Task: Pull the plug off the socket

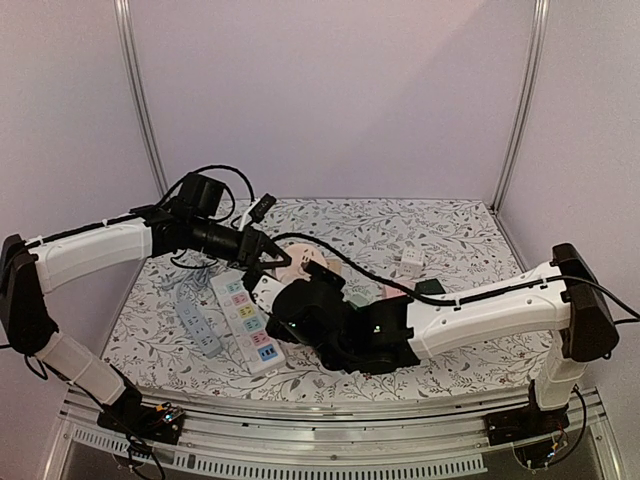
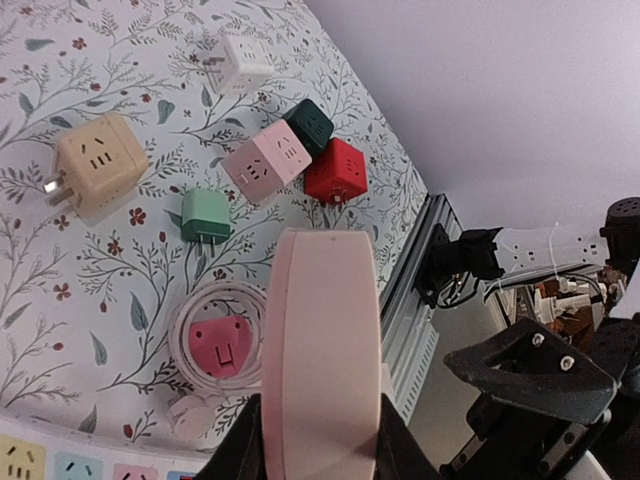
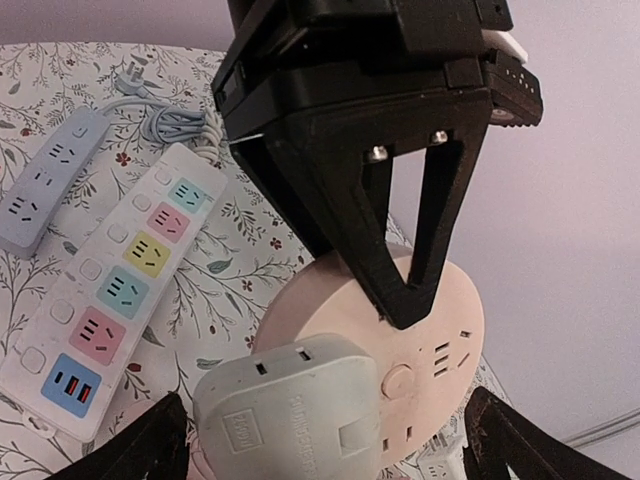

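Note:
A round pale-pink socket (image 3: 440, 320) is held on edge above the table, and my left gripper (image 2: 320, 455) is shut on its rim (image 2: 320, 340). Its black fingers (image 3: 400, 230) cross the socket's face in the right wrist view. A grey-green plug (image 3: 290, 410) sits against that face, low on the disc. My right gripper (image 3: 325, 452) is open, with one fingertip on each side of the plug and a gap between each and the plug. In the top view both grippers meet at the socket (image 1: 300, 262), the left gripper (image 1: 262, 248) from the left and the right gripper (image 1: 292, 300) from below.
A white power strip with coloured outlets (image 1: 247, 322) and a grey-blue strip (image 1: 197, 322) lie left of the socket. Loose adapters lie on the flowered cloth: beige (image 2: 98, 160), pink (image 2: 268, 160), red (image 2: 335, 172), dark green (image 2: 310, 122), white (image 2: 243, 62), a green plug (image 2: 205, 215), and a coiled white cable (image 2: 200, 310).

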Action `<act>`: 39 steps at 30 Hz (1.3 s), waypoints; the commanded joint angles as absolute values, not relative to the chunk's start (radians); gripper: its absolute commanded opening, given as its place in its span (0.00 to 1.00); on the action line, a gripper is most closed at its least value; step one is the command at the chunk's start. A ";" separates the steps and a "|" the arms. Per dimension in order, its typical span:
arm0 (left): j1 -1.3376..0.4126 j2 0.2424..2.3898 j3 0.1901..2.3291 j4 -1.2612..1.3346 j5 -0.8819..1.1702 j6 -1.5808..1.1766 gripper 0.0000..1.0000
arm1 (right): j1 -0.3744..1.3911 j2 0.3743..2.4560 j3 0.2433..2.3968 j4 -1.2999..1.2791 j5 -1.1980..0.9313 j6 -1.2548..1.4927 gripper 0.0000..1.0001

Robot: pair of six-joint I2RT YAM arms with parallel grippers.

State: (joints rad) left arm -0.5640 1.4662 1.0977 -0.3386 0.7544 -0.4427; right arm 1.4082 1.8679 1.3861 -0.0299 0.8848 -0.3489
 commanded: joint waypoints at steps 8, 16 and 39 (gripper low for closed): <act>-0.586 1.456 1.146 -0.391 0.718 -0.403 0.00 | 1.410 1.800 1.378 -0.078 1.001 -0.328 0.94; -0.586 1.461 1.154 -0.414 0.700 -0.391 0.00 | 1.387 1.665 1.331 -0.109 0.934 -0.210 0.94; -0.590 1.472 1.169 -0.439 0.699 -0.377 0.00 | 1.372 1.589 1.206 -0.051 0.589 -0.189 0.92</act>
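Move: The white plug, still in the round pink socket, sits between the right hand's wide-open fingers, about 2 cm ahead and 1 cm left of its hand point; the socket is some 4 cm ahead and 1 cm left. About 16 cm below, the power strip lies 2 cm back and 8 cm left, the pink plug 4 cm back and 4 cm right, the beige adapter 9 cm ahead and 6 cm right. From the left hand, the white plug is about 4 cm back, 3 cm right and 2 cm lower. The white plug is left in the pink socket as the right hand, fingers wide open throughout, comes away from around it: after a brief near-pause it goes up some 7 cm and right about 6 cm, then draws back roughly 4 cm while sinking and easing left, tilting, rolling and turning by about 20 degrees in all. The left hand keeps its pinch on the socket and holds nearly still. ##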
